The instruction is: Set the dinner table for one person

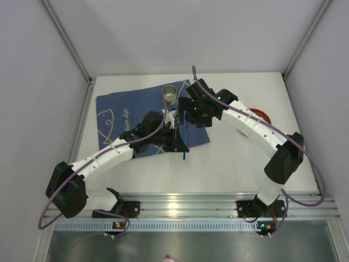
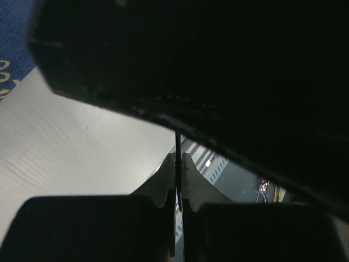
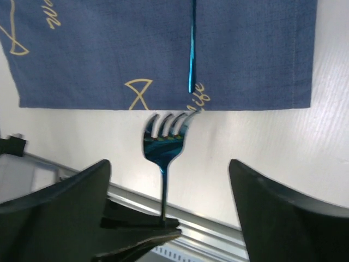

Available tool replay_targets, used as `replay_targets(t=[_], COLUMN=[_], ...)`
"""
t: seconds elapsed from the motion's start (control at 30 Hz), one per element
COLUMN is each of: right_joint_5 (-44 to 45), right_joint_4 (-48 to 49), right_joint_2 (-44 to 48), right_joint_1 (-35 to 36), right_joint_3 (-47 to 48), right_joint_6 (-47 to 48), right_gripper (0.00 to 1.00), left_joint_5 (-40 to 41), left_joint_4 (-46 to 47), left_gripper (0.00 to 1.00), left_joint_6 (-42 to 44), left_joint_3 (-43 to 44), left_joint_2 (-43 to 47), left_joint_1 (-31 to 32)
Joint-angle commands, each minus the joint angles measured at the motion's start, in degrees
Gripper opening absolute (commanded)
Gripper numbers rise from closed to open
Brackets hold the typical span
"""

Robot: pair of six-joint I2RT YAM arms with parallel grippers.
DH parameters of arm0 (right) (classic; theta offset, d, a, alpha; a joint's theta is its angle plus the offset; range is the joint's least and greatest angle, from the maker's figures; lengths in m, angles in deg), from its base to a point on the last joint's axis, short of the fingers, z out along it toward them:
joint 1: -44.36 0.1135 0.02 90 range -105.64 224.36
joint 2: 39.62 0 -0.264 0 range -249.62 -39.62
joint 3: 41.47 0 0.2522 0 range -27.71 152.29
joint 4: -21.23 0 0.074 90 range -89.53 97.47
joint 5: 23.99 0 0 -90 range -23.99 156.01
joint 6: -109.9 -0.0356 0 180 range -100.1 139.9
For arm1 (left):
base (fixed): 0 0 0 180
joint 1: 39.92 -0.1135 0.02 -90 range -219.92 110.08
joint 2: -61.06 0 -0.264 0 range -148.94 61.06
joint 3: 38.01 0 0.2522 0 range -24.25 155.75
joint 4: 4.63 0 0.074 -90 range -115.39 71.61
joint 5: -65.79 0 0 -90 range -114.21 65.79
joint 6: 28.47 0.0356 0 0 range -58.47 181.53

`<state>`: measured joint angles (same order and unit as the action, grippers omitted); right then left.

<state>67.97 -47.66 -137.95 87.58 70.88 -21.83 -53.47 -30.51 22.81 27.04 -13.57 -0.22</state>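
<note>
A blue fork (image 3: 165, 143) stands clear of the white dinner table (image 1: 229, 164), tines toward the dark blue cloth (image 3: 98, 49). My left gripper (image 2: 178, 158) is shut on its thin handle (image 2: 178, 144); those fingers (image 3: 143, 232) show low in the right wrist view. My right gripper (image 3: 169, 183) is open, its fingers (image 3: 65, 202) wide on either side of the fork and not touching it. A second slim blue utensil (image 3: 191, 49) lies on the cloth, its far end out of frame. Both grippers (image 1: 182, 123) meet over the cloth's near right corner.
A steel cup (image 1: 170, 94) stands at the cloth's (image 1: 117, 117) far edge. A red round thing (image 1: 263, 115) lies at the right, mostly hidden behind my right arm. A metal rail (image 1: 180, 203) runs along the near edge.
</note>
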Motion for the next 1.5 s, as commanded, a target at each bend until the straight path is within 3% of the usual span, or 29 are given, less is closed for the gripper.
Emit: replay_targets(t=[0.0,0.07,0.27,0.43,0.5,0.7,0.83,0.97,1.13,1.33,1.47], right_joint_5=[-1.3,-1.6,-1.7,-4.7,-5.3,-6.5,-7.3,-8.0,-8.5,-9.1,-9.5], right_joint_4=[2.3,2.4,3.6,4.8,4.9,4.9,4.9,5.0,5.3,5.9,6.3], right_joint_2=[1.6,2.7,7.6,10.8,11.8,14.9,17.0,18.0,16.8,13.4,11.9], right_joint_1=[-1.4,-2.6,-5.9,-7.8,-8.2,-10.3,-12.9,-15.0,-16.8,-18.2,-18.5], right_joint_3=[-2.2,-3.7,-10.7,-16.1,-17.6,-20.9,-23.4,-25.1,-25.1,-24.1,-23.6], right_joint_6=[1.3,1.9,3.3,4.0,4.3,5.5,6.7,8.0,9.7,12.1,12.8], right_gripper=[1.0,1.0,1.0,1.0,1.0,1.0,1.0,1.0,1.0,1.0,1.0], left_joint_5=[-6.0,-11.1,-20.7,-32.4,-32.9,-27.9,-26.9,-19.9,-15.4,-13.9,-9.0], left_joint_4=[-1.8,-4.7,-6.2,-4.7,-4.4,-15.9,-18.4,-23.9,-26.1,-26.2,-29.4], left_gripper=[0.0,0.0,0.0,0.0,0.0,0.0,0.0,0.0,0.0,0.07,0.27], left_joint_6=[4.7,7.2,11.2,14.2,14.4,20.9,21.2,23.2,24.1,25.2,25.2], left_joint_3=[-0.4,-1.3,-4.4,-3.4,-1.4,5.9,6.6,7.9,7.3,8.9,11.1], left_joint_2=[1.9,2.6,3.0,-8.7,-12.5,-24.9,-25.7,-25.7,-27.5,-27.6,-28.6], left_joint_1=[-4.7,-8.7,-30.8,-45.8,-48.0,-52.2,-57.4,-61.4,-62.0,-62.0,-62.1])
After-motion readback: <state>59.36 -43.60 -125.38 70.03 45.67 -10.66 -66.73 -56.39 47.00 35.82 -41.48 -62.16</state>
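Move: Ahead and to the left of the left hand, which holds the fork by its handle, lies the bare left part of the blue cloth, about 17 cm forward, 31 cm left and 15 cm down. The spoon is some 19 cm forward and 4 cm left of this hand, the cup about 36 cm forward and 7 cm left. From the open, empty right hand, the plate is roughly 33 cm right, 14 cm forward and 18 cm down. Swinging left about 30 cm and forward some 11, the left hand carries the fork towards the cloth's left part. Midway it starts sinking, some 12 cm in all, turning counter-clockwise and tipping its fingers down, then begins to open them around the handle end. The right hand, already released, opens fully, dips, then draws about 12 cm right towards the plate. ##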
